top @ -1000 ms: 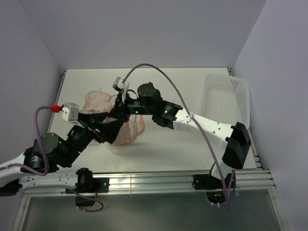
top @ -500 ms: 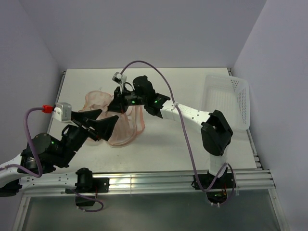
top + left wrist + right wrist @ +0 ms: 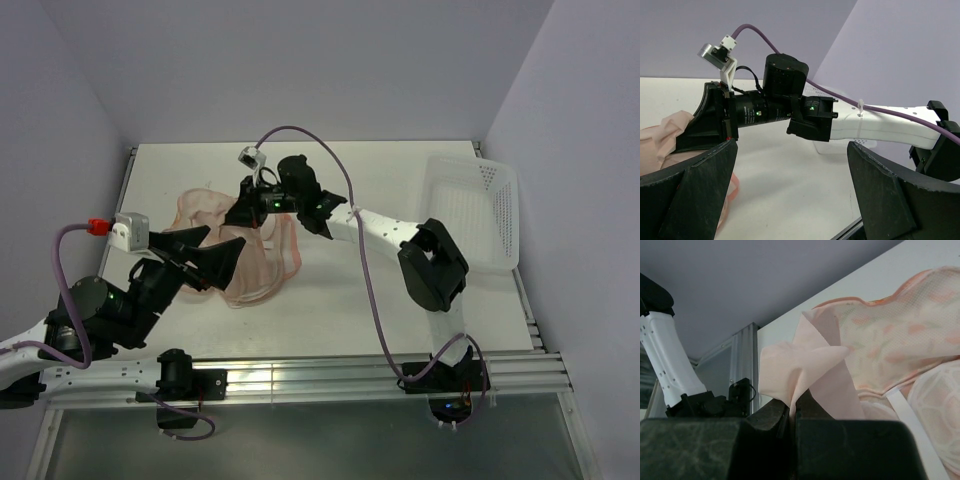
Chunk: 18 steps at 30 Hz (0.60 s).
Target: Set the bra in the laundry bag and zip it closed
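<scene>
The laundry bag lies open left of the table's middle, peach with an orange rim; its patterned fabric fills the right wrist view's right side. My right gripper is over the bag's middle, shut on a fold of the pale pink bra and holding it up. The bra's cups are hidden. My left gripper is wide open and empty just left of the bag. In the left wrist view the left gripper frames bare table, with pink fabric at the left edge.
A white perforated basket stands at the right edge of the table. The right arm stretches across from the right, over the table's middle. Purple cables loop above both arms.
My left gripper barely moved, open. My right gripper moved slightly farther away with the bra fabric still pinched, its elbow folding nearer.
</scene>
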{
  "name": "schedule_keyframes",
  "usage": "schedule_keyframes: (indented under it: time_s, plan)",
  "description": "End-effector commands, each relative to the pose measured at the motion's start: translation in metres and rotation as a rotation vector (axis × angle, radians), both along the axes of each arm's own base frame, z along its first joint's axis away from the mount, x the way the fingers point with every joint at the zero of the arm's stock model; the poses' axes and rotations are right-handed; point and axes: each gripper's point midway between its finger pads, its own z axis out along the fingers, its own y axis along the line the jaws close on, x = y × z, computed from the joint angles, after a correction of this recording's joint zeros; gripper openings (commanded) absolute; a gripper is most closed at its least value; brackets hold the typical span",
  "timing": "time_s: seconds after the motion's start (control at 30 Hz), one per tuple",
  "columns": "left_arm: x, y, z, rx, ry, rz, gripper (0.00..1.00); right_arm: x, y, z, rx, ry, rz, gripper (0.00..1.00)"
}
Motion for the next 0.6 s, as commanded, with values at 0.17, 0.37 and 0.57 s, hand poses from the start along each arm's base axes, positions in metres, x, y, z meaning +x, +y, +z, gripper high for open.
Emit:
schedule_keyframes:
  time_s: [0.17,0.37,0.57]
  plan:
    - [0.004,-0.017,-0.009,0.015,0.001,0.013,0.99,0.039,-0.003,-0.016,0.006,0.004,-0.051,0.0]
    - [0.01,-0.04,-0.028,0.058,0.003,0.034,0.99,0.06,-0.007,-0.042,-0.058,0.022,-0.098,0.0]
    - [0.027,-0.06,-0.033,0.06,-0.011,0.024,0.99,0.084,-0.01,-0.064,-0.125,0.018,-0.149,0.04]
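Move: Pinched in the right fingers, the bra hangs over the laundry bag; the middle of the bag's right half lies about 6 cm ahead, 3 cm right and 22 cm below this hand. The bag's left flap is roughly 9 cm ahead and 14 cm left, the pink edge strip 8 cm ahead and 11 cm right, both equally low. From the left hand, that right half is some 21 cm ahead, straight in line sideways and about 40 cm down. Lowering the bra towards the bag's right half, the right hand sinks about 8 cm and reaches some 6 cm forward, keeping its pinch while the left-pointing fingertips dip slightly and swing a little forward. The empty left hand, fingers wide open, sets off rightward and down, about 5 cm each way, rolling slightly. ##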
